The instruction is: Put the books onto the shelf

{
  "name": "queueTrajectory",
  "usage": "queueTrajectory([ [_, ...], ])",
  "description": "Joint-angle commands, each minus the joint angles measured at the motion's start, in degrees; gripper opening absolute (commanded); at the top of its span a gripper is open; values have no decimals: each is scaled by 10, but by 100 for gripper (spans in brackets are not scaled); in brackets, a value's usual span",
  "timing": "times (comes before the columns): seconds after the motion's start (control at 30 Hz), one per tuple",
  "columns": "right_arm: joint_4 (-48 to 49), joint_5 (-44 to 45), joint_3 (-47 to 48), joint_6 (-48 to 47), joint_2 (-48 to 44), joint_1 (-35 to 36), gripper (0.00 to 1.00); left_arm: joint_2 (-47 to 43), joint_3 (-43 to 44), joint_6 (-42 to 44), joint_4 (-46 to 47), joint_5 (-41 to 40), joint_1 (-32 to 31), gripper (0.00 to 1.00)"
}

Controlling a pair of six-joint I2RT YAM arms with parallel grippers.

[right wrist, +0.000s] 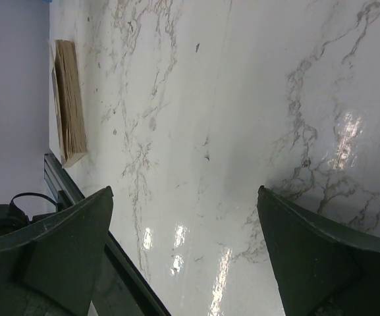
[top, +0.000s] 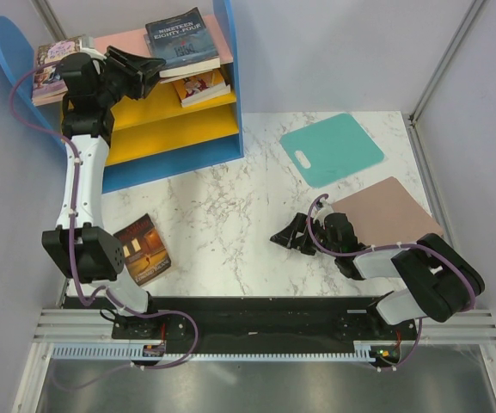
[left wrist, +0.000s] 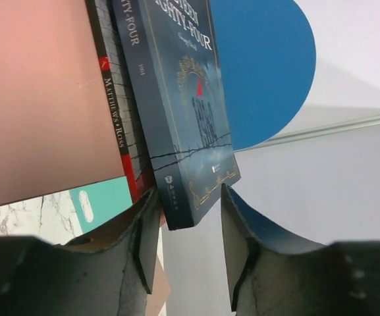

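The navy "Nineteen Eighty-Four" book (top: 181, 41) lies on the shelf's (top: 229, 77) pink top board (left wrist: 38, 99), stacked on a book with a red-tipped spine (left wrist: 117, 125). My left gripper (top: 153, 72) is at the near corner of the navy book (left wrist: 190, 118). Its jaws stand open a little on either side of that corner, not pressing it. A yellow and red book (top: 203, 88) rests on a yellow board. At the shelf's left end lies a purple-yellow book (top: 57, 64). A brown-orange book (top: 143, 249) lies on the table. My right gripper (top: 289, 234) rests open and empty on the marble (right wrist: 196, 99).
A teal mat (top: 332, 148) with a handle hole lies at the back right, and a pinkish-brown mat (top: 385, 211) lies in front of it beside the right arm. White walls close in the table on three sides.
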Motion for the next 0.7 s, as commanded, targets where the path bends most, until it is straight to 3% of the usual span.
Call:
queueTrajectory([
  [0.0,-9,-1,0,-4,6,2,98,-38,1,0,56,8,3,51],
  [0.07,-10,0,-1,-3,4,2,98,-44,2,6,49,4,2,59],
  [0.5,-14,5,-4,-5,-5,2,98,-47,40,49,-75,-11,8,76],
  [0.67,-32,9,1,-11,-15,2,98,-101,-18,99,-109,-21,9,82],
])
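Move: The Nineteen Eighty-Four book lies at fingertip height on the top shelf, its middle about 8 cm ahead of the left hand and 5 cm to the right. The red book sticks out from under it, about 7 cm ahead, 4 cm right and 3 cm lower; the Roald Dahl book is one shelf down, about 5 cm ahead, 9 cm right and 10 cm lower. From the right hand, Nineteen Eighty-Four lies about 33 cm ahead, 25 cm left and 40 cm up. Back the left gripper about 2.5 cm away from the near left corner of Nineteen Eighty-Four, towards the robot. Rise about 1.5 cm as you start, then sink most of that again. Keep opening the already parted fingers from under half to about four fifths, with hardly any turn of the wrist. ##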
